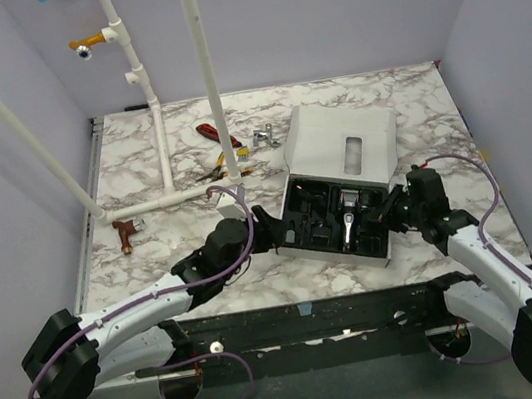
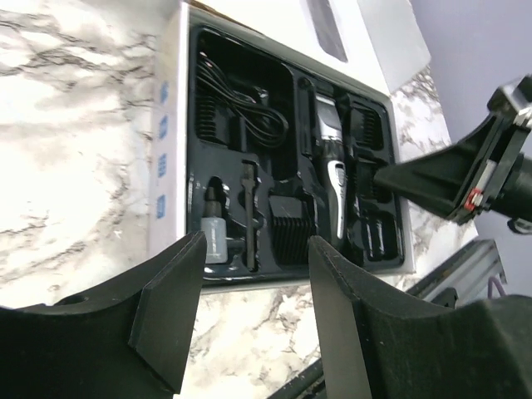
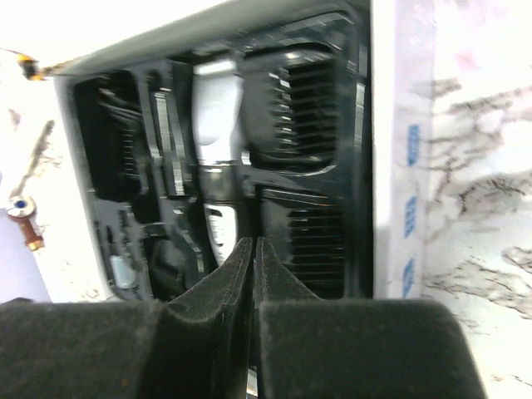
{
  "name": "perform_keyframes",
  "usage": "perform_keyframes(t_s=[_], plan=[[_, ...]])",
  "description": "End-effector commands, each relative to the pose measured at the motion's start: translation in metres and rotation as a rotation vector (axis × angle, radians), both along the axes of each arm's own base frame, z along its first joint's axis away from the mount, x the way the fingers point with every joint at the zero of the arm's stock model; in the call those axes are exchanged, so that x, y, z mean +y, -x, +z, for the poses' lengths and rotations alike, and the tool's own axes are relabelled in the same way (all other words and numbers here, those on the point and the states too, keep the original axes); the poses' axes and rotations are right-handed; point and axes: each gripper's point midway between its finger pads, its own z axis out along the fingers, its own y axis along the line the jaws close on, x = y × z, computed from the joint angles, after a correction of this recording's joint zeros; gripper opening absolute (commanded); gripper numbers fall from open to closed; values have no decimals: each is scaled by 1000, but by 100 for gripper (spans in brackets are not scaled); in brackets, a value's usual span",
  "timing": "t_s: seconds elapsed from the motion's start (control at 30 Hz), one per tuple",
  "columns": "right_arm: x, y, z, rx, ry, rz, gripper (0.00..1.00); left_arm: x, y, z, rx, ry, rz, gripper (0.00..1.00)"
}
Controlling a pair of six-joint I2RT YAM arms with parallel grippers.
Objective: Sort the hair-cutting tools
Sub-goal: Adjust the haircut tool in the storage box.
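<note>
An open white box (image 1: 387,250) holds a black tray (image 2: 283,83) of hair-cutting tools. In it lie a slim clipper (image 2: 332,158) with a silver front, a coiled cord (image 2: 241,108), ribbed black guards (image 2: 287,224), a thin brush (image 2: 248,216) and a small bottle (image 2: 214,237). My left gripper (image 1: 272,224) stands open just outside the tray's left side, nothing between its fingers (image 2: 179,291). My right gripper (image 1: 392,210) is shut and empty at the tray's right side. In the right wrist view its tips (image 3: 253,247) hang over the clipper (image 3: 218,116) and two guards (image 3: 309,245).
The box lid (image 1: 344,147) stands open behind the tray. Red- and yellow-handled hand tools (image 1: 217,146) and a silver piece (image 1: 264,137) lie at the back. A reddish-brown T-shaped piece (image 1: 126,232) sits far left. White pipe framing (image 1: 161,145) rises from the table.
</note>
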Motion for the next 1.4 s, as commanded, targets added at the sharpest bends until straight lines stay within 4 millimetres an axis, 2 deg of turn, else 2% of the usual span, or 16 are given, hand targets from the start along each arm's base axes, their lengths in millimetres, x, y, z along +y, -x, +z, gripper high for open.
perform_keyframes(t_s=[0.0, 0.07, 0.13, 0.2, 0.33, 0.43, 0.6, 0.7, 0.87, 0.97, 1.07, 1.23, 1.3, 1.37], plan=[[-2, 12, -30, 111, 4, -26, 8, 17, -8, -13, 21, -45, 32, 54], [-5, 14, -37, 122, 14, -43, 8, 22, -9, -17, 32, -47, 41, 54], [-5, 15, -35, 128, 17, -44, 8, 26, -11, -21, 43, -50, 48, 54], [-4, 10, -20, 74, 1, -45, 9, 29, -12, -22, 43, -46, 56, 54], [-13, -11, 34, -120, 8, -102, 11, 34, -17, -17, 26, -27, 66, 55], [-24, -27, 49, -138, 64, -150, 11, 32, -21, -14, 25, -19, 54, 55], [-16, -53, 38, -74, 60, -138, 11, 29, -25, -17, 40, -22, 31, 55], [-15, -60, 14, -17, 71, -142, 10, 28, -25, -21, 52, -14, 23, 55], [-17, -45, -36, 142, 104, -143, 10, 26, -22, -27, 73, 1, 6, 55], [-20, -37, -48, 177, 120, -145, 10, 26, -22, -30, 83, 5, 4, 55], [-18, -40, -36, 134, 105, -138, 10, 28, -22, -31, 81, 8, 7, 55], [-13, -60, 16, -36, 72, -126, 11, 31, -25, -20, 44, 25, 17, 55], [-18, -64, 25, -45, 100, -136, 11, 32, -26, -18, 36, 28, 22, 55], [-29, -67, 19, -21, 158, -172, 10, 31, -28, -17, 37, 29, 23, 55]])
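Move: The clipper head lies about 6 cm ahead of the right hand, 4 cm to its left and 4 cm below. The far comb sits some 4 cm straight ahead, the near comb almost right beneath and 1 cm left; the coiled cable lies about 6 cm ahead and 14 cm left. From the left hand the clipper head is roughly 7 cm ahead, 16 cm right and 10 cm lower. Down a little, then up and forward in a hop of some 5 cm, the right hand takes its nearly shut fingertips from over the near comb towards the clipper head and far comb, dips about 8 cm from the top of the hop, and rises again, ending clear of the tray. The left hand, half open, draws away from the box, left, forward and slightly down. ##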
